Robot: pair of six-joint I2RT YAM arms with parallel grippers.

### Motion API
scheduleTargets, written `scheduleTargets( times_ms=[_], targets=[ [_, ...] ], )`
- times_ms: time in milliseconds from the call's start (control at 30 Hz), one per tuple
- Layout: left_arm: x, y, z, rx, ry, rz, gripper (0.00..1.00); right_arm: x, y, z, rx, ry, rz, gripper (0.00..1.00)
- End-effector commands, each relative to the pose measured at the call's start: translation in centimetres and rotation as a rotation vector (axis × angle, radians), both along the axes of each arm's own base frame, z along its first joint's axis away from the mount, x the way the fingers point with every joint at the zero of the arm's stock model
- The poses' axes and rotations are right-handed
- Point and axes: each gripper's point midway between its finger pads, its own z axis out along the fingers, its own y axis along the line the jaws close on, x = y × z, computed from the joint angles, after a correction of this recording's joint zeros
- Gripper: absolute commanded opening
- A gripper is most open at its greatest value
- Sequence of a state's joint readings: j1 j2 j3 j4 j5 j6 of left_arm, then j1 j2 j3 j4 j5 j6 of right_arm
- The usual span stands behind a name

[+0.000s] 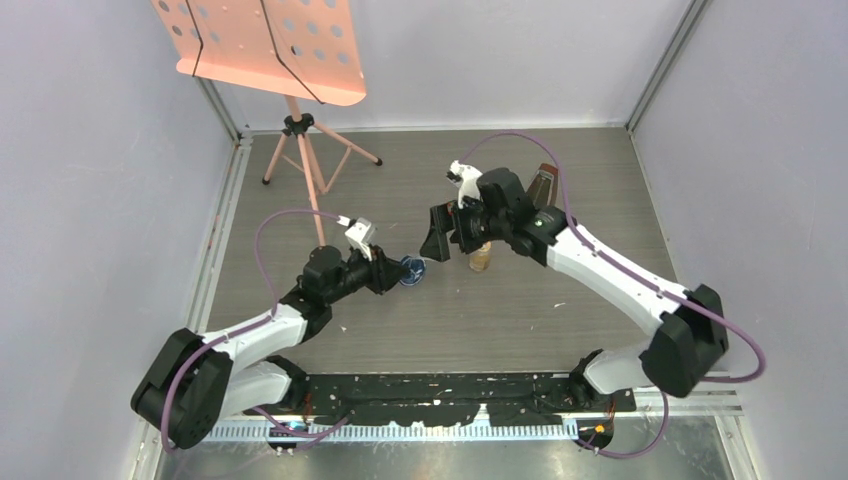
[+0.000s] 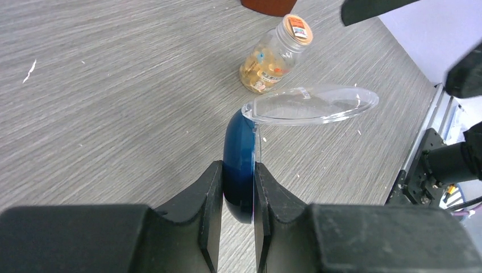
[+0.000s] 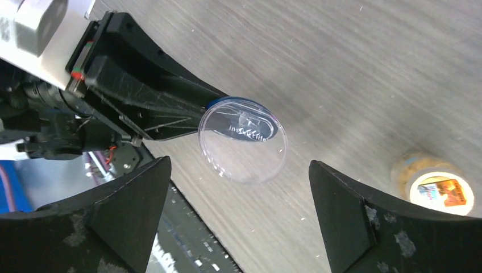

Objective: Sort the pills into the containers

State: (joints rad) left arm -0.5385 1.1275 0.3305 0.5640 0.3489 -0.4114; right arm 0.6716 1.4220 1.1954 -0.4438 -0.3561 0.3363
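Observation:
My left gripper (image 2: pixel 239 187) is shut on the rim of the dark-blue dish (image 2: pixel 240 153), holding it on edge well above the table. A clear round lid (image 2: pixel 312 104) stands swung open from the dish's top. The clear bottle (image 2: pixel 273 57) with its orange-and-white top stands on the table beyond, with yellowish pills (image 2: pixel 257 67) inside it. My right gripper (image 3: pixel 239 199) hangs open above the clear lid (image 3: pixel 243 141), nothing between its fingers. In the top view the dish (image 1: pixel 413 271) lies between both grippers, and the bottle (image 1: pixel 480 258) sits under the right wrist.
A brown pyramid-shaped metronome (image 1: pixel 543 186) stands behind the right arm. A pink music stand (image 1: pixel 270 45) on a tripod occupies the back left. Walls close in the table on three sides. White flecks (image 2: pixel 29 69) lie on the wood.

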Motion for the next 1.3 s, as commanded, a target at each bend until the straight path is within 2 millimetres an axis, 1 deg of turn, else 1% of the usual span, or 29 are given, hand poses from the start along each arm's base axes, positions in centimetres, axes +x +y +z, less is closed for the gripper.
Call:
scheduleTargets(
  times_ms=[0, 100, 133, 200, 267, 300, 333, 433, 500, 600, 633, 700, 733, 767, 800, 833, 867, 900, 933, 967, 1000, 1033, 1067, 1100, 1167, 1200, 1233, 1267],
  targets=[
    [0.5, 0.1, 1.6, -0.077, 0.030, 0.033, 0.00, 2.2, -0.2, 3.4, 0.045, -0.326, -0.004, 1.00],
    [0.7, 0.2, 2.2, -0.105, 0.046, 0.046, 0.00, 1.4, 0.1, 3.7, 0.045, -0.370, 0.040, 1.00],
    [0.7, 0.2, 2.3, -0.111, 0.051, 0.048, 0.00, 0.8, 0.5, 3.4, 0.040, -0.375, 0.077, 0.99],
    [0.6, 0.2, 2.5, -0.122, 0.061, 0.035, 0.00, 0.2, 1.0, 2.6, 0.030, -0.372, 0.113, 0.96],
    [0.3, 0.2, 2.8, -0.129, 0.050, 0.017, 0.00, 0.0, 1.6, 2.1, 0.035, -0.378, 0.151, 0.94],
    [0.2, 0.3, 2.8, -0.135, 0.047, 0.012, 0.00, -0.2, 2.1, 2.3, 0.054, -0.386, 0.183, 0.91],
    [0.0, 0.4, 2.8, -0.141, 0.049, 0.004, 0.00, -0.1, 2.4, 2.2, 0.051, -0.402, 0.213, 0.90],
    [-0.3, 0.6, 3.2, -0.170, 0.058, -0.033, 0.00, -0.7, 3.3, 2.2, 0.048, -0.425, 0.331, 0.84],
    [-0.5, 0.7, 3.5, -0.178, 0.056, -0.051, 0.00, -0.8, 3.8, 2.2, 0.037, -0.440, 0.381, 0.82],
    [-0.7, 0.7, 3.9, -0.186, 0.052, -0.080, 0.00, -0.7, 4.2, 2.1, 0.001, -0.488, 0.429, 0.78],
    [-0.8, 0.6, 4.0, -0.190, 0.049, -0.092, 0.00, -0.2, 4.2, 2.0, -0.030, -0.517, 0.417, 0.77],
    [-1.2, 0.5, 4.4, -0.197, 0.038, -0.117, 0.00, 0.5, 4.5, 1.9, -0.062, -0.543, 0.406, 0.71],
    [-1.3, 0.5, 4.5, -0.200, 0.031, -0.121, 0.00, 0.8, 4.5, 1.9, -0.074, -0.548, 0.396, 0.59],
    [-1.3, 0.5, 4.6, -0.201, 0.027, -0.125, 0.00, 1.6, 4.9, 2.1, -0.090, -0.547, 0.375, 0.52],
    [-1.3, 0.6, 4.6, -0.201, 0.024, -0.124, 0.00, 1.5, 4.6, 1.5, -0.119, -0.514, 0.378, 0.39],
    [-1.3, 0.7, 4.6, -0.197, 0.022, -0.120, 0.00, 2.3, 5.1, 1.5, -0.139, -0.505, 0.371, 0.33],
    [-1.2, 0.9, 4.4, -0.192, 0.024, -0.110, 0.02, 2.1, 4.8, 1.0, -0.169, -0.477, 0.375, 0.24],
    [-1.0, 1.1, 4.3, -0.185, 0.024, -0.097, 0.04, 2.4, 5.1, 1.3, -0.174, -0.484, 0.375, 0.21],
    [-0.8, 1.3, 4.1, -0.179, 0.023, -0.081, 0.09, 2.5, 5.1, 1.3, -0.188, -0.489, 0.370, 0.16],
    [-0.7, 1.6, 3.9, -0.171, 0.027, -0.061, 0.16, 2.6, 5.2, 1.6, -0.191, -0.502, 0.369, 0.14],
    [-0.4, 1.9, 3.9, -0.163, 0.023, -0.042, 0.22, 2.7, 5.2, 1.6, -0.199, -0.502, 0.369, 0.12],
    [-0.3, 2.2, 3.8, -0.157, 0.019, -0.023, 0.32, 2.9, 5.3, 1.8, -0.203, -0.509, 0.370, 0.11],
    [-0.1, 2.6, 3.9, -0.149, 0.008, 0.003, 0.40, 2.9, 5.1, 1.6, -0.222, -0.500, 0.379, 0.09],
    [0.0, 3.0, 4.2, -0.143, -0.007, 0.030, 0.50, 3.0, 5.3, 1.3, -0.239, -0.482, 0.390, 0.09],
    [0.6, 4.3, 4.4, -0.109, -0.032, 0.110, 0.94, 3.4, 5.4, 0.5, -0.272, -0.459, 0.402, 0.08],
    [0.9, 5.2, 4.3, -0.082, -0.039, 0.163, 0.99, 3.7, 5.5, -0.4, -0.294, -0.445, 0.407, 0.08],
    [1.1, 6.2, 4.4, -0.051, -0.052, 0.216, 0.99, 3.9, 5.6, -0.2, -0.301, -0.445, 0.406, 0.09],
    [1.4, 7.3, 4.5, -0.019, -0.070, 0.271, 0.99, 4.3, 5.6, -1.1, -0.327, -0.436, 0.400, 0.08]
  ],
)
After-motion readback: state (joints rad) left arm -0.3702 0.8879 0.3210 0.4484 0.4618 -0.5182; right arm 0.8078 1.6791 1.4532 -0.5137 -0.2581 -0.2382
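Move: The open clear lid sticks out from the blue dish in the left hand's fingers. From the open right hand it lies about 5 cm left, 1 cm back and 4 cm lower; from the left hand, some 5 cm right, level fore-and-aft and 1 cm higher. The blue dish is 2 cm right and 1 cm ahead of the left hand. From the right hand, the pill jar stands 7 cm right, 5 cm ahead and 15 cm down; the metronome 19 cm right, 14 cm ahead, 12 cm down. The right fingers close from wide open and pinch the clear lid, after that hand goes about 5 cm left and, late on, 3 cm forward and slightly down, turning some 25 degrees counter-clockwise with its tips lifting. The left hand keeps the blue dish while easing left and up, then opens wide, lets go and continues to about 5 cm up, 4 cm left. ##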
